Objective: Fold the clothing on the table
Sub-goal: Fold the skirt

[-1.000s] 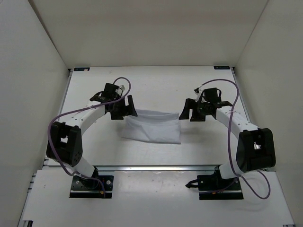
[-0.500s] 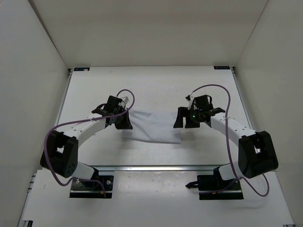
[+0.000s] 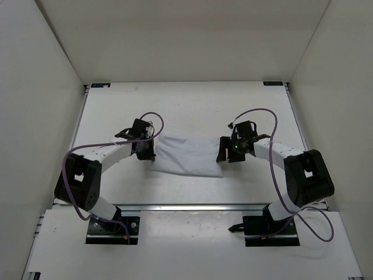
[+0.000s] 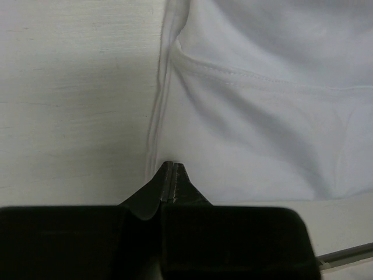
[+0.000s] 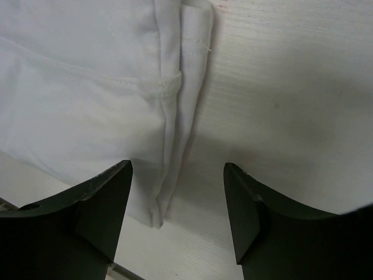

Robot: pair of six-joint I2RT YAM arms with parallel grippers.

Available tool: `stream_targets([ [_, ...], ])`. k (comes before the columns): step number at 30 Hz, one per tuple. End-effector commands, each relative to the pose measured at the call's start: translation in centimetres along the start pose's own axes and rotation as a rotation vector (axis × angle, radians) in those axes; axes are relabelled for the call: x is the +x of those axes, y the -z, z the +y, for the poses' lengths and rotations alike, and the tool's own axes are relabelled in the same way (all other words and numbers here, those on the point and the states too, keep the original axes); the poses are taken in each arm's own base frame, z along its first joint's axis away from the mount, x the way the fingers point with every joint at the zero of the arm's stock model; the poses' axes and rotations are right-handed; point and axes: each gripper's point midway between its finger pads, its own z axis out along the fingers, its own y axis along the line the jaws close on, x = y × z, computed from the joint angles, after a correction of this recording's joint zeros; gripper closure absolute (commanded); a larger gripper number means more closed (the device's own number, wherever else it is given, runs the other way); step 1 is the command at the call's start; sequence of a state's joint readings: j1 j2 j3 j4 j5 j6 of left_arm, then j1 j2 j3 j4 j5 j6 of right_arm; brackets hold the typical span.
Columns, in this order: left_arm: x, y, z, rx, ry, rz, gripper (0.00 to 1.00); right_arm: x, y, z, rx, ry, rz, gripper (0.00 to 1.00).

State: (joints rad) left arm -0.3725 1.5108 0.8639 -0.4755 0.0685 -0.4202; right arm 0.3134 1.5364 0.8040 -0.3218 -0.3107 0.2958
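Note:
The clothing (image 3: 186, 154) is a white rectangle lying flat mid-table, its hem seams showing in both wrist views (image 4: 250, 134) (image 5: 76, 99). My left gripper (image 3: 147, 153) is down at its left edge. Its fingertips (image 4: 170, 164) are pressed together right on the edge seam, shut on a pinch of fabric. My right gripper (image 3: 224, 154) is low at the cloth's right edge. It is open (image 5: 178, 165), one finger over the fabric and the other over bare table (image 5: 291, 87), with the folded edge strip between them untouched.
White walls close in the table (image 3: 192, 105) on three sides. A silver rail (image 3: 192, 206) runs along the near edge just below the cloth, and its end shows in the left wrist view (image 4: 349, 254). Purple cables loop above both arms.
Both arms have come down and inward onto the cloth's two ends. The left gripper went from open to shut on the left edge. The right jaws have narrowed slightly.

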Motion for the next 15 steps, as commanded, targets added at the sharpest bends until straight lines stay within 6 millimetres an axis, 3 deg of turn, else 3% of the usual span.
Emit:
stream_targets([
  [1,0.4,-0.3,0.1,-0.019,-0.025,0.008,1.0,-2.3,-0.7,0.2,0.001,0.021,-0.069,0.4],
  [4,1.2,-0.9,0.3,-0.034,-0.029,0.032,1.0,-2.3,-1.2,0.4,0.006,0.017,-0.059,0.43],
  [10,2.2,-1.4,0.7,-0.054,-0.026,0.08,1.0,-2.6,-2.4,0.5,0.008,0.017,-0.058,0.57],
  [14,3.0,-1.7,1.0,-0.071,-0.023,0.108,1.0,-2.1,-3.4,0.5,0.009,0.022,-0.027,0.72],
  [15,2.9,-1.7,0.8,-0.061,-0.009,0.107,1.0,-1.8,-3.8,0.3,0.015,0.022,-0.011,0.8],
])
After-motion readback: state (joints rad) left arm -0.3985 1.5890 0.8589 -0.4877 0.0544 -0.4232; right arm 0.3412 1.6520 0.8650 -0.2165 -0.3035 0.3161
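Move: The spot on the skirt's right edge that the right hand goes for lies about 3 cm ahead of it, 2 cm to its left and some 2 cm below. The skirt's near right corner is about 5 cm back and 1 cm left of that hand. Under the left hand, roughly 3 cm down and 1 cm back, is the skirt's left edge, with the near left corner about 3 cm back and 1 cm left of the hand. The right fingers come to straddle the ridge of cloth at the skirt's right edge and close on it to about half their starting gap, the hand travelling about 3 cm forward and 2 cm left while sinking slightly. Meanwhile the left hand, fingers still shut, goes down some 2.5 cm and a little back onto the left edge, tipping about 5 degrees. ##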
